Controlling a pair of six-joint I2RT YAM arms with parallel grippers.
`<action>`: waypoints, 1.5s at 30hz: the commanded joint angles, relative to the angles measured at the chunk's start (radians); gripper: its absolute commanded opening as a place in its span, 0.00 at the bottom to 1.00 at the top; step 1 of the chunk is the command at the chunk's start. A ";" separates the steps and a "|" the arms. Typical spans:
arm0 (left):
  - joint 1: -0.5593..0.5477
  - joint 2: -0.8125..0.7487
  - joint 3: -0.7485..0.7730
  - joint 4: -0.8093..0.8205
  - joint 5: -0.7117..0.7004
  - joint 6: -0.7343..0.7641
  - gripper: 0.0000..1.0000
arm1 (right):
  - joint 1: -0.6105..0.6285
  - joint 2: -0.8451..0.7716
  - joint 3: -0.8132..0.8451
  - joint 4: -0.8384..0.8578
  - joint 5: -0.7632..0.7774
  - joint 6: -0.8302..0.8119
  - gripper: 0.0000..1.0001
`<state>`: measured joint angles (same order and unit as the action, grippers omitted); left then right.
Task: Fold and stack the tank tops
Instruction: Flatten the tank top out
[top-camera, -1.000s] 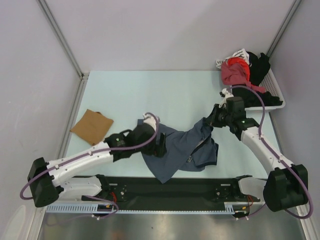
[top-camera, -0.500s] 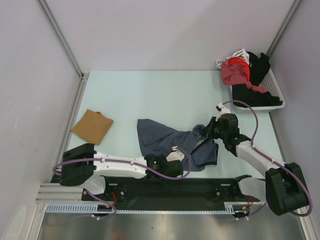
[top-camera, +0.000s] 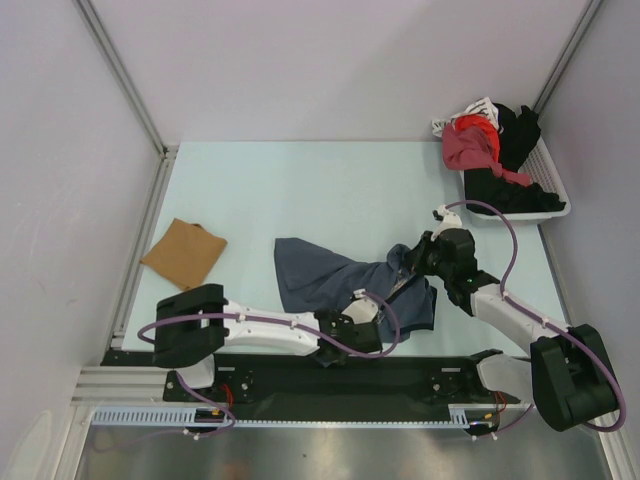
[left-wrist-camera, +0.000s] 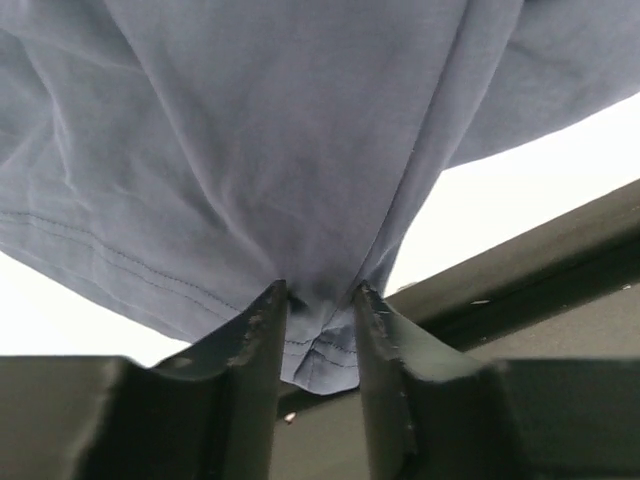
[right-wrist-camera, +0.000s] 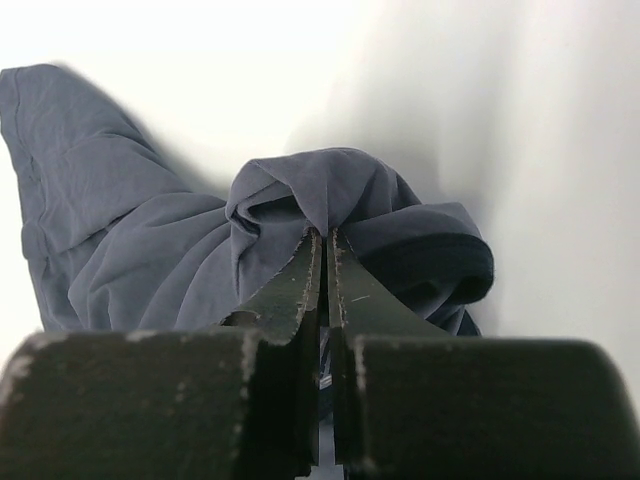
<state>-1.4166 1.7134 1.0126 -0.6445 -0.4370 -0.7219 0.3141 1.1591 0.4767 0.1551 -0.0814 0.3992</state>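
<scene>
The slate-blue tank top (top-camera: 325, 278) lies crumpled at the table's near middle. My left gripper (top-camera: 366, 314) is at its near hem. In the left wrist view the gripper (left-wrist-camera: 320, 298) is shut on a hem corner of the blue cloth (left-wrist-camera: 260, 150), which hangs bunched between the fingers. My right gripper (top-camera: 406, 266) is at the top's right side. In the right wrist view it (right-wrist-camera: 326, 236) is shut on a raised fold of the blue cloth (right-wrist-camera: 140, 250), next to the darker trim (right-wrist-camera: 450, 265). The tan-brown tank top (top-camera: 185, 252) lies folded at the left, away from both grippers.
A white basket (top-camera: 556, 207) holding red and black clothes stands at the back right. The black base rail (top-camera: 400, 375) runs along the near edge, right below the left gripper. Panel walls close the left, back and right sides.
My left arm has swung from the top's left side down to its near hem and shut on it. The top's far-left corner now lies spread out. My right gripper has lowered slightly with its fold.
</scene>
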 joint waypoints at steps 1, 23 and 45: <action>-0.004 -0.064 -0.040 -0.012 -0.016 -0.025 0.32 | 0.005 -0.021 -0.001 0.043 0.034 -0.010 0.00; 0.554 -0.670 0.062 -0.153 0.092 0.209 0.00 | -0.033 -0.157 0.423 -0.423 0.033 -0.062 0.00; 0.556 -1.100 0.724 -0.257 0.135 0.329 0.00 | -0.040 -0.633 1.160 -0.888 -0.234 -0.120 0.00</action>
<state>-0.8684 0.6327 1.6958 -0.8860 -0.2573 -0.4179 0.2901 0.5205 1.6039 -0.6609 -0.3439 0.3054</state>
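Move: The near corner of the grey tank top lies just under the left gripper's half-open fingers, about 1 cm below. From this gripper, the folded brown tank top lies some 35 cm left and 27 cm ahead. The right gripper already pinches the tank top's bunched end; from it the near corner lies roughly 20 cm back, 19 cm left and 8 cm lower, and the laundry basket about 24 cm ahead and 26 cm right. Shut the left fingers on the near corner of the grey tank top, then lift it about 50 cm, swinging forward and left before drawing back, the fingers tipping up from the table. Keep the right pinch; shortly after, raise that hand some 46 cm, then pull it back about 25 cm as it rises, tilting its fingers up, to stretch the cloth between the grippers. ##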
